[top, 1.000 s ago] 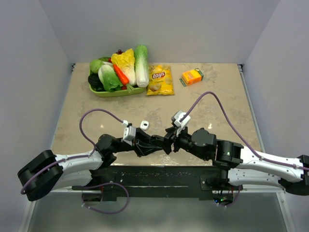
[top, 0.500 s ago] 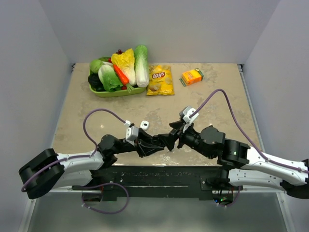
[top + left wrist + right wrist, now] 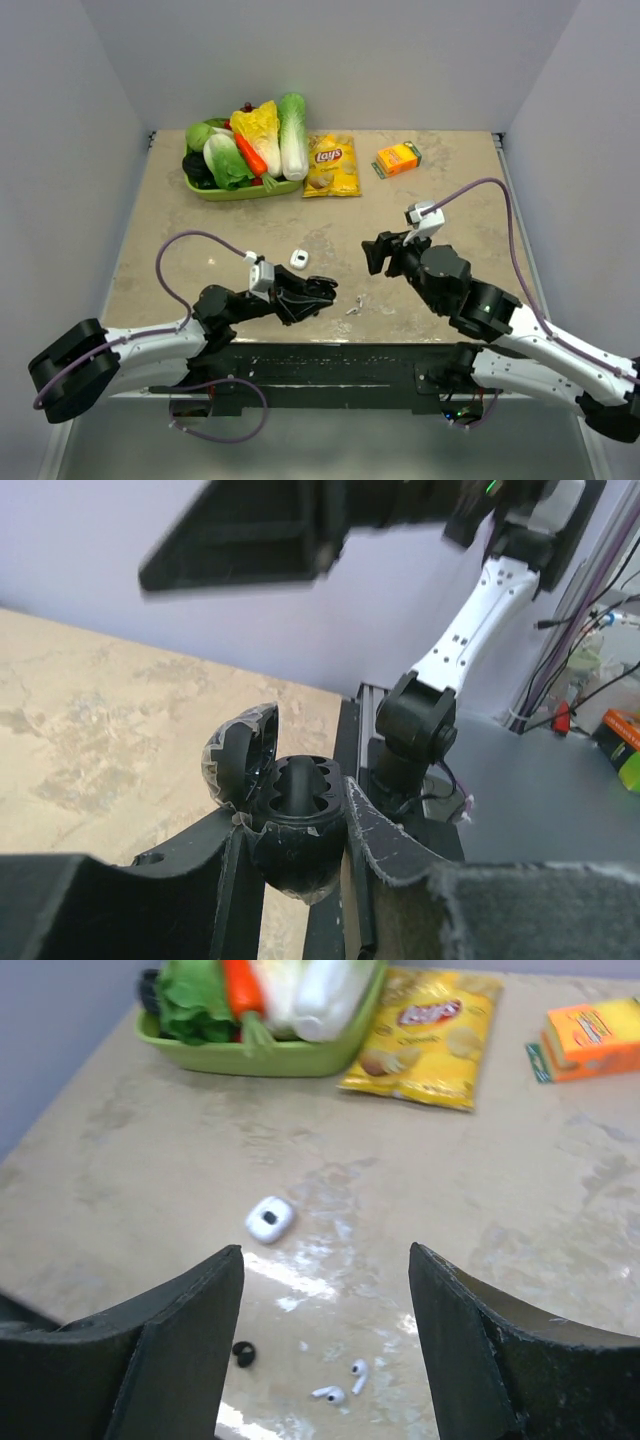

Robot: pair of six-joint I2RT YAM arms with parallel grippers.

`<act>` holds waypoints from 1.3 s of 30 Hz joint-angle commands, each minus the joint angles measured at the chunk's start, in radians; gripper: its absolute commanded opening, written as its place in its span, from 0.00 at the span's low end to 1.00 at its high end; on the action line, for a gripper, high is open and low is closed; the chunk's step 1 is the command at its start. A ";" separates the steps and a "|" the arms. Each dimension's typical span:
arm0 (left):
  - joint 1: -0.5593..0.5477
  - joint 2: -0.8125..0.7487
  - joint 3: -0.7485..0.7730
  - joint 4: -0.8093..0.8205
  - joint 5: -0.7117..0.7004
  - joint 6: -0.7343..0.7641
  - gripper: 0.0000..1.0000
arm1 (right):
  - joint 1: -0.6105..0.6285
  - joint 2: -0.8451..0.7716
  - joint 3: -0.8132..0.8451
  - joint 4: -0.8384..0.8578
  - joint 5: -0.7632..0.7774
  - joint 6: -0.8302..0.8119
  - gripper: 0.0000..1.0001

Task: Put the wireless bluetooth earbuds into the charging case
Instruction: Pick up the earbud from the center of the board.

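My left gripper (image 3: 295,805) is shut on the round black charging case (image 3: 293,865), held up off the table with its lid (image 3: 238,758) hinged open to the left. In the top view this gripper (image 3: 322,291) sits low at the centre. One tiny black earbud (image 3: 243,1354) lies on the table beside my right gripper's left finger in the right wrist view. My right gripper (image 3: 325,1260) hangs open and empty above the table, to the right of the case and apart from it (image 3: 377,252). I cannot tell what sits in the case's wells.
A small white case (image 3: 269,1219) (image 3: 299,259) lies on the table, with two white stemmed earbuds (image 3: 350,1385) (image 3: 355,305) nearer the front edge. At the back are a green tray (image 3: 205,190) of vegetables, a yellow chip bag (image 3: 332,165) and an orange box (image 3: 398,158).
My right gripper has pulled back from the case, moving right and away from the left gripper. The left gripper has barely moved, still holding the case.
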 commanded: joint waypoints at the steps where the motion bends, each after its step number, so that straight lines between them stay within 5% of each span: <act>1: -0.003 -0.091 -0.025 0.011 -0.065 0.023 0.00 | -0.093 0.041 -0.099 0.029 -0.079 0.066 0.70; 18: -0.003 -0.289 -0.090 -0.135 -0.185 0.050 0.00 | -0.084 0.469 -0.228 0.426 -0.522 -0.009 0.58; 29: -0.003 -0.322 -0.090 -0.176 -0.186 0.064 0.00 | -0.024 0.716 -0.154 0.475 -0.521 -0.013 0.51; 39: -0.003 -0.334 -0.102 -0.170 -0.185 0.061 0.00 | -0.024 0.778 -0.153 0.506 -0.504 0.004 0.47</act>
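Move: The black earbud still on the table lies about 13 cm to the left of my right hand, nearly level with it fore and aft (some 1 cm back) and about 28 cm below. At table height too, the white earbuds lie about 4 cm left of my right hand, and the white case 16 cm left and 10 cm ahead. The open black charging case in my left hand is about 10 cm left, 5 cm back and 7 cm lower. From my left hand the black earbud is roughly 5 cm ahead, straight in line, and 22 cm down. I drop my right hand steeply, about 26 cm, and swing it some 12 cm left to the black earbud, easing off just above the table. On the way its fingers tip downward, the wrist turns about 25 degrees counter-clockwise, and the wide gap narrows partway without shutting. My left hand keeps the charging case and makes room, shifting about 4 cm left. ##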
